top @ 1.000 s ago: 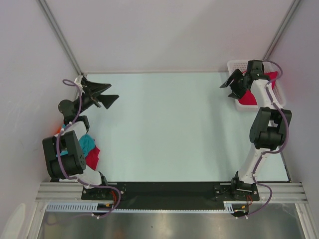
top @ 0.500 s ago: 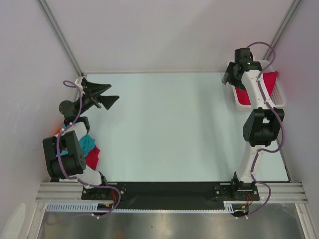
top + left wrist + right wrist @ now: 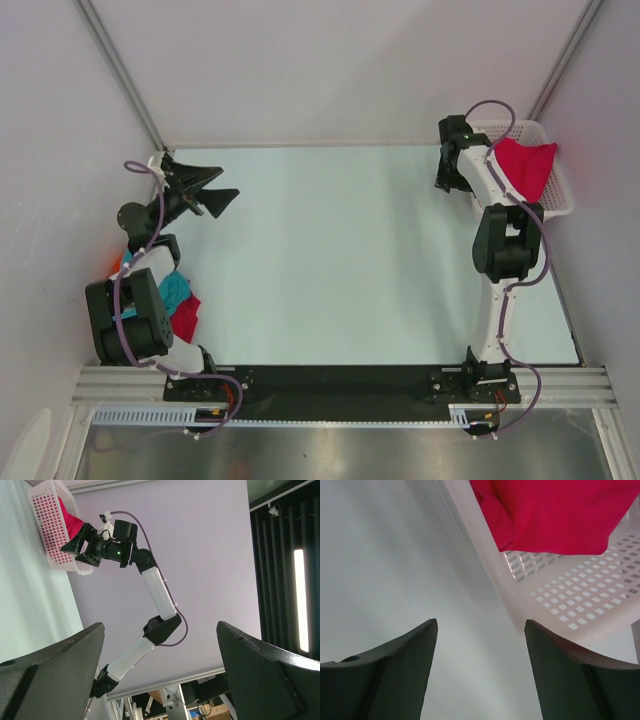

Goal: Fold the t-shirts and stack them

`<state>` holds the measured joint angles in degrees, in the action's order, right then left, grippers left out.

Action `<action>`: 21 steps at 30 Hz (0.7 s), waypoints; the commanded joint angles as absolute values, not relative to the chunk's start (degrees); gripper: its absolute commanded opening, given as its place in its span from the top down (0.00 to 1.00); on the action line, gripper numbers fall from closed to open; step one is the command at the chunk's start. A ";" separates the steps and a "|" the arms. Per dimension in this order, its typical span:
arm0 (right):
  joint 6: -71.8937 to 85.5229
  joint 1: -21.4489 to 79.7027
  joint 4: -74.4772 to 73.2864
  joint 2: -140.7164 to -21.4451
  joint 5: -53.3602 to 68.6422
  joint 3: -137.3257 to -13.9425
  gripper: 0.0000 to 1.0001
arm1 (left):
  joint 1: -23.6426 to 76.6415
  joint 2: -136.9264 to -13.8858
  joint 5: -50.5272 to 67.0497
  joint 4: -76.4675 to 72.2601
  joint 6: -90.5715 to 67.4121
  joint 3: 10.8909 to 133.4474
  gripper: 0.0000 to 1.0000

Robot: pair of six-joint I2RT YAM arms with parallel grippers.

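Observation:
A large crimson t-shirt (image 3: pixel 525 165) lies bunched in the white mesh basket (image 3: pixel 556 205) at the far right; the right wrist view shows it as crimson cloth (image 3: pixel 555 515) lying inside the basket's rim. My right gripper (image 3: pixel 443 183) hangs open just left of the basket's wall (image 3: pixel 570 600), over bare table, and its fingers (image 3: pixel 380 680) hold nothing. Folded teal (image 3: pixel 172 290), red (image 3: pixel 187 315) and orange (image 3: pixel 118 262) t-shirts sit by the left arm's base, partly hidden by it. My left gripper (image 3: pixel 228 184) is raised at the far left, open and holding nothing, with its fingers (image 3: pixel 50 670) wide apart.
The pale green table (image 3: pixel 330 250) is walled on three sides. In the left wrist view the right arm (image 3: pixel 155 595) and the basket (image 3: pixel 50 525) show across the table. A black rail (image 3: pixel 340 380) runs along the near edge.
The right arm has swung leftward off the basket, so the crimson t-shirt lies uncovered. The left arm has stayed still.

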<state>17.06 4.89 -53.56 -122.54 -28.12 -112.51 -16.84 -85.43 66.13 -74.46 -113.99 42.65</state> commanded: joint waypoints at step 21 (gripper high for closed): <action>19.34 3.77 -46.23 -121.56 -26.11 -99.58 0.99 | -16.35 -82.27 64.69 -99.14 -113.20 41.04 0.00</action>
<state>16.03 2.96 -47.55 -122.89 -30.76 -102.00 -16.62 -84.29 66.08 -74.43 -113.99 41.23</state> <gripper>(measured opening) 0.345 0.995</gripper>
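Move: The left rim of the white basket, close to the basket's near-left corner, lies about 4 cm to the right of my right hand, 5 cm below it and about 1 cm back. The corner itself is some 5 cm back and 6 cm to the right. Inside, the red t-shirt lies roughly 6 cm ahead, 15 cm right and 10 cm down. From my left hand that rim is about 14 cm ahead, 60 cm right and 25 cm below. I lower my right hand about 5 cm, slowly at first and then faster, slanting right and back by a couple of centimetres each, so the parted fingers straddle the basket's left rim beside the near corner. Near the bottom I close them to about a third open, bringing one finger up on each side of the rim to pinch it. ##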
